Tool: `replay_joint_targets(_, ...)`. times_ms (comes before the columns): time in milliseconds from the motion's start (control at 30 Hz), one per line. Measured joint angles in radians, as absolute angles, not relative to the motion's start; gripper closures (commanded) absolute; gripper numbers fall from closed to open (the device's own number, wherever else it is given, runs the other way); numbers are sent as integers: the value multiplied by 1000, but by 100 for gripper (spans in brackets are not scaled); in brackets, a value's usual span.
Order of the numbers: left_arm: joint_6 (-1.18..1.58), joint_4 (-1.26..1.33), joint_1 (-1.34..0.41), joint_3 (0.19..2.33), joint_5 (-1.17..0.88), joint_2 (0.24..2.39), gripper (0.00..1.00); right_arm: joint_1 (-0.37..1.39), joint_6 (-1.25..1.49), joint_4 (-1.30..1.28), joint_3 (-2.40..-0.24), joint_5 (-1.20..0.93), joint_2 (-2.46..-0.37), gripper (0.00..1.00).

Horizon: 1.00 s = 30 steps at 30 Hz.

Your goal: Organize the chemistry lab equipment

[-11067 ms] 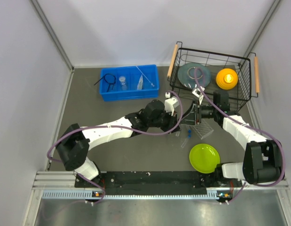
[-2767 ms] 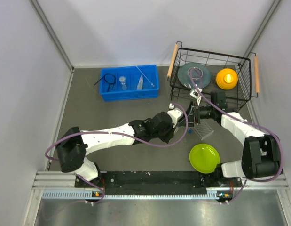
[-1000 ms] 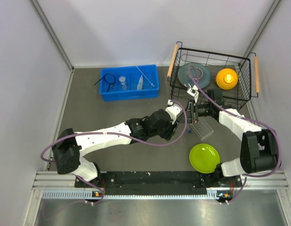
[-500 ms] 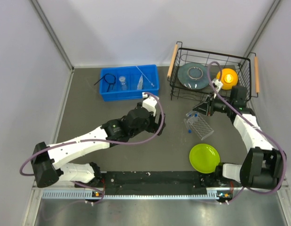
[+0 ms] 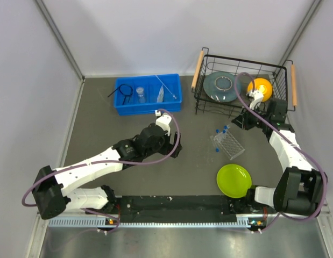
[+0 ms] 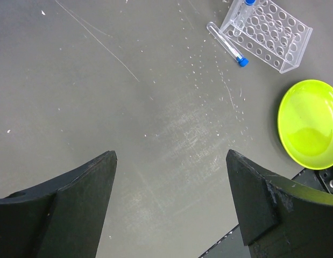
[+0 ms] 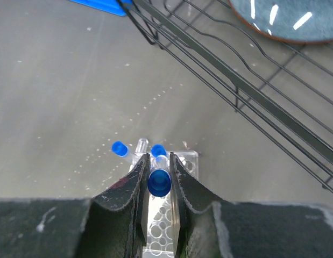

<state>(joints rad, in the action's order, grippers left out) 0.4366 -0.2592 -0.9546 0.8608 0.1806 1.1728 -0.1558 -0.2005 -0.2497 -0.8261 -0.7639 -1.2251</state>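
Observation:
The clear perforated tube rack (image 5: 229, 143) lies on the table; it also shows in the left wrist view (image 6: 269, 33) and under the right fingers (image 7: 165, 228). A blue-capped tube (image 6: 226, 45) lies on the table beside it, and one or two more blue caps (image 7: 158, 150) stand at its far corner. My right gripper (image 5: 239, 122) (image 7: 158, 157) is shut on a blue-capped tube (image 7: 159, 181), held above the rack near the basket's front. My left gripper (image 5: 176, 149) (image 6: 169, 161) is open and empty, left of the rack. The black ring (image 5: 125, 90), small jar (image 5: 140, 92) and packet (image 5: 162, 94) lie in the blue bin (image 5: 149, 107).
A black wire basket (image 5: 200, 80) at the back right holds a grey dish (image 5: 222, 85) and an orange bowl (image 5: 260, 88); its wires run close above the right gripper (image 7: 236, 86). A lime-green plate (image 5: 234, 180) (image 6: 310, 123) lies near the front right.
My left arm has drawn back to the left, away from the rack. My right gripper has lifted off toward the basket with a blue-capped tube between its fingers.

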Motion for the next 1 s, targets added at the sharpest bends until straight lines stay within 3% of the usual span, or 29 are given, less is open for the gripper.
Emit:
replay_joint_targets(300,444,-238,-937,847,145,1173,12,-156,-200,-247,-826,-659,-1297,84)
replay_joint_targets(1000,447,-228,-910,794,107,1173,12,-138,-203,-240,-841,-630,-1421,82)
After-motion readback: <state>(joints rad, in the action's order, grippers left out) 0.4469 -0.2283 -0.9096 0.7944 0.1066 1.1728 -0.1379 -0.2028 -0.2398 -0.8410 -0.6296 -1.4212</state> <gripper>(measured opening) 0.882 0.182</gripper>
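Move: The right gripper already holds a test tube by its blue cap, almost over its hole in the far right corner of the tube rack: the hole lies about 2 cm ahead, 2 cm right and 10 cm below. The rack's middle is some 6 cm back, 2 cm right. The nearest standing tube is about 1 cm ahead, 2 cm left; a loose tube lies about 7 cm back, 7 cm left. From the left gripper the hole is about 12 cm ahead and 30 cm right. Lower the right gripper about 6.5 cm, easing it slightly forward and right at first, to slide the capped tube down into the rack's far right corner hole. Tip the fingers down some 10 degrees on the way, then stop sinking and stay around the cap without opening. Meanwhile let the empty, wide-open left gripper sink a couple of centimetres. ##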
